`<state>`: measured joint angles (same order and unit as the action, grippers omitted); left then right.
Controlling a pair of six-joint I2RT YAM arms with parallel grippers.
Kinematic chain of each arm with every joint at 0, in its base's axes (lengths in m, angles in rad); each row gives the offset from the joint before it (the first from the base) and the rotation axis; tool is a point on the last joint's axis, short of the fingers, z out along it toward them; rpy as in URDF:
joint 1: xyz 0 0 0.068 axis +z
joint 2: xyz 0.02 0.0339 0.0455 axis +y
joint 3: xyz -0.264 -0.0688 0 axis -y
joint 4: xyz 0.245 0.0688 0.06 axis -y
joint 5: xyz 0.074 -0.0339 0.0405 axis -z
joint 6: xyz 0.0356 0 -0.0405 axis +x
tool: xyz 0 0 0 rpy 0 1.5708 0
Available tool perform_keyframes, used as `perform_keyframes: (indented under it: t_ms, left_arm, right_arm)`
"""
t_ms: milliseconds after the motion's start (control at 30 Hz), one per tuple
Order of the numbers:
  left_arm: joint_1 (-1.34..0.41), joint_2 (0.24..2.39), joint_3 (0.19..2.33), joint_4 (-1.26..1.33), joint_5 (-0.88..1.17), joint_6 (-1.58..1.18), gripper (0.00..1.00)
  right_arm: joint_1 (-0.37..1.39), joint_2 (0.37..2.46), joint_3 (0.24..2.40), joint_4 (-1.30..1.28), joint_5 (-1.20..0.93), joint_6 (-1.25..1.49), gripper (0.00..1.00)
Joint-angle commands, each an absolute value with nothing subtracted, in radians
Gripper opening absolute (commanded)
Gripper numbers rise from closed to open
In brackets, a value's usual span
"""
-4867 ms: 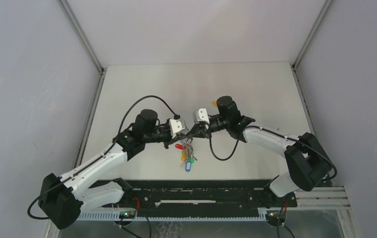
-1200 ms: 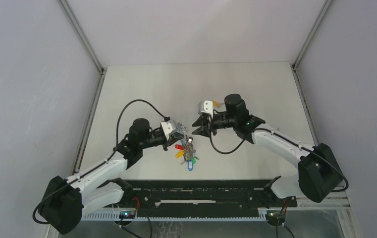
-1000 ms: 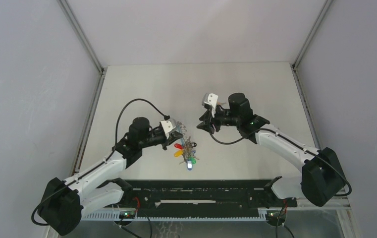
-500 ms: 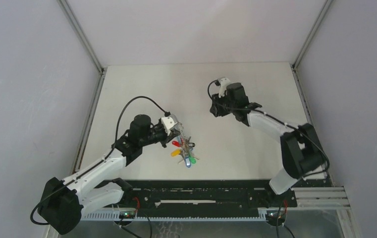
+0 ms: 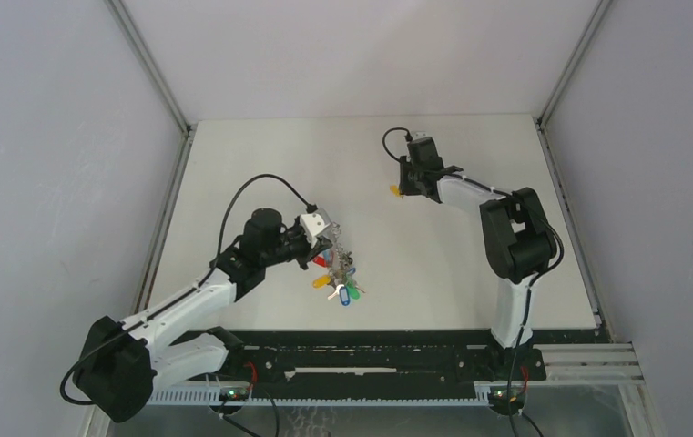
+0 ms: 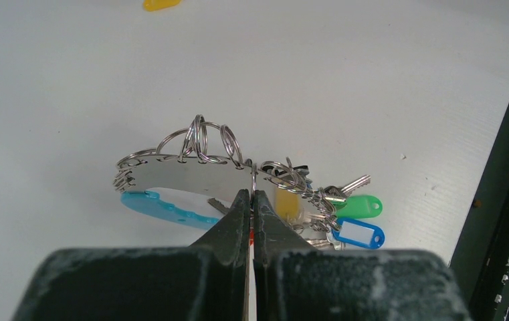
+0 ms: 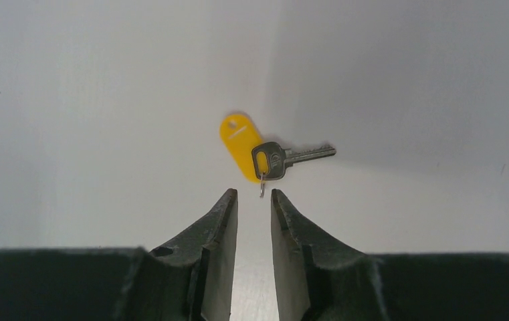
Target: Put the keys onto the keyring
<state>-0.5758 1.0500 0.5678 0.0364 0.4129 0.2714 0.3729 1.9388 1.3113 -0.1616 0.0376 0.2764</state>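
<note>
My left gripper (image 6: 252,194) is shut on a thin wire ring of the keyring (image 6: 183,172), a grey loop with a cyan section (image 6: 158,207) and a fringe of small rings. Keys with green (image 6: 357,206) and blue (image 6: 355,235) tags hang from it. From above, the left gripper (image 5: 331,239) holds the keyring (image 5: 341,276) just over the table. A silver key (image 7: 290,158) with a yellow tag (image 7: 239,142) lies flat on the table. My right gripper (image 7: 254,195) is open and narrow right in front of it, the key's little ring just beyond the fingertips. From above, that tag (image 5: 396,190) shows beside the right gripper (image 5: 405,182).
The white table (image 5: 260,164) is enclosed by grey walls and metal corner posts. A black rail (image 5: 370,350) with the arm bases runs along the near edge, and shows as a dark strip (image 6: 505,200) in the left wrist view. The yellow tag (image 6: 160,4) lies far beyond the keyring.
My right arm has swung away from the keyring to the far side of the table, over the yellow-tagged key, and its jaws have opened, then narrowed. The left arm has shifted the keyring slightly.
</note>
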Motion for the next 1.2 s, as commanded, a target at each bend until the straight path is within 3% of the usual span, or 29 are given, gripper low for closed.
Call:
perform_keyframes:
  t_ms: [0, 367, 567, 667, 1167]
  left_arm:
    - [-0.579, 1.055, 0.634, 0.058, 0.403, 0.290, 0.00]
    - [-0.580, 1.061, 0.634, 0.059, 0.415, 0.295, 0.00]
    - [-0.580, 1.062, 0.635, 0.058, 0.422, 0.297, 0.00]
    - [-0.580, 1.055, 0.632, 0.058, 0.420, 0.296, 0.00]
    - [-0.580, 1.011, 0.614, 0.073, 0.434, 0.301, 0.00]
  right_arm:
    - [0.367, 1.984, 1.384, -0.170, 0.083, 0.318, 0.24]
    - [0.365, 2.053, 1.442, -0.213, 0.072, 0.344, 0.16]
    - [0.368, 2.043, 1.441, -0.256, 0.077, 0.335, 0.00]
    - [0.375, 2.006, 1.426, -0.299, 0.081, 0.317, 0.00]
    - [0.477, 1.456, 1.048, -0.473, 0.132, 0.308, 0.00]
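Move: The yellow-tagged key lies on the table almost under my right hand, about 2 cm ahead, level sideways and some 4 cm below the open fingertips. The keyring bunch hangs roughly 21 cm back and 15 cm to the left of that hand, a couple of centimetres higher. From my left hand, which holds the keyring, the key is about 21 cm ahead, 19 cm to the right and 12 cm below. I sink my half-open right fingers about 3.5 cm onto the yellow-tagged key, easing slightly forward, and shut them fully, pinching it by its small ring. Then I lift it some 8 cm while drawing back about 10 cm towards the keyring, gathering speed. My left hand stays put and keeps its pinch on the keyring. ##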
